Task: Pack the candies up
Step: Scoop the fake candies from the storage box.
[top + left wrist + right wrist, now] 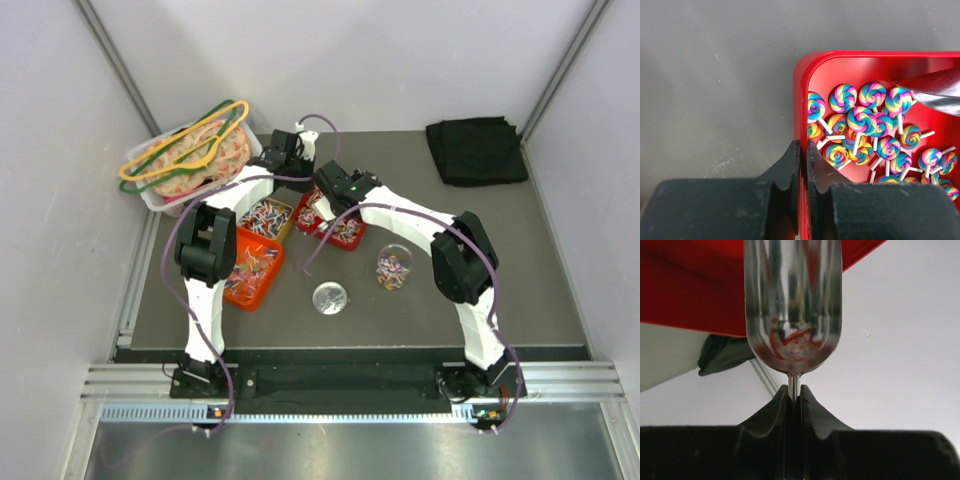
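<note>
Small rainbow-swirl candies (861,120) on white sticks lie in a red tray (799,90). My left gripper (803,145) is shut on that tray's left rim, one finger inside the wall and one outside. My right gripper (794,389) is shut on the thin handle of a shiny metal scoop (792,305); the scoop's tip (935,92) reaches over the tray from the right. In the top view both grippers meet at the red tray (352,243): left gripper (300,193), right gripper (322,205). A clear jar (393,267) to the tray's right holds some candies.
Two more candy trays sit left of the red one: an orange one (240,297) and a brownish one (285,228). A round clear lid (330,298) lies near the front. A white basket with coloured hangers (190,155) stands back left, a black cloth (476,150) back right.
</note>
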Robot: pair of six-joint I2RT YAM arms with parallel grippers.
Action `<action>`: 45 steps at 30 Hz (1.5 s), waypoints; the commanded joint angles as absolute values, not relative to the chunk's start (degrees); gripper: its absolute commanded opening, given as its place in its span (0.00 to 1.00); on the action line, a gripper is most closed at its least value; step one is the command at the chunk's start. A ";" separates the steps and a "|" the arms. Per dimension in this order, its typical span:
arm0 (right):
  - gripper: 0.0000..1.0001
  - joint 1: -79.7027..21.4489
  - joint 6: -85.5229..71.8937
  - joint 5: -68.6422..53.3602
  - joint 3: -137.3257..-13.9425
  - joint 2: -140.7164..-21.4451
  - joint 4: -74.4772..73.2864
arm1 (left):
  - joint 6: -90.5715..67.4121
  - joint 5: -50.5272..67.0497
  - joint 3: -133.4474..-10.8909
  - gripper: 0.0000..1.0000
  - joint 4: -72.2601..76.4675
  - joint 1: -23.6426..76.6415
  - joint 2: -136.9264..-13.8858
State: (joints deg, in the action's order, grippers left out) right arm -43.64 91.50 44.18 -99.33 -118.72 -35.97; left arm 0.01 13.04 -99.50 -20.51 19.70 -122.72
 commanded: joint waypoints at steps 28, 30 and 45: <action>0.00 -46.23 77.17 27.86 -103.72 -124.45 -48.78 | -1.49 21.97 -99.58 0.00 -14.68 19.95 -114.87; 0.00 -45.88 77.78 27.86 -102.05 -124.10 -47.38 | -1.58 22.41 -99.75 0.00 -14.68 20.04 -115.05; 0.00 -45.53 81.81 27.94 -94.31 -124.01 -40.08 | -1.40 21.00 -96.94 0.00 -11.95 20.39 -117.95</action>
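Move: The lollipop candies in the red box lie roughly 9 cm to the right hand's left, 2 cm ahead and 13 cm below; this hand already holds the scoop, its bowl reaching left over the box. From the right hand, the yellow box stands about 24 cm left and 2 cm ahead, the clear jar some 5 cm right and 11 cm back. The candies are about 6 cm right of the left hand, 3 cm back and 4 cm below. Mostly downward, about 5 cm, with a couple of centimetres left and back, the right hand works the scoop into the candies from the right while rolling its left side up some 10 degrees. The left hand keeps its pinch on the red box's rim and draws it a couple of centimetres back and down, tipping slightly. Both grips stay shut. ##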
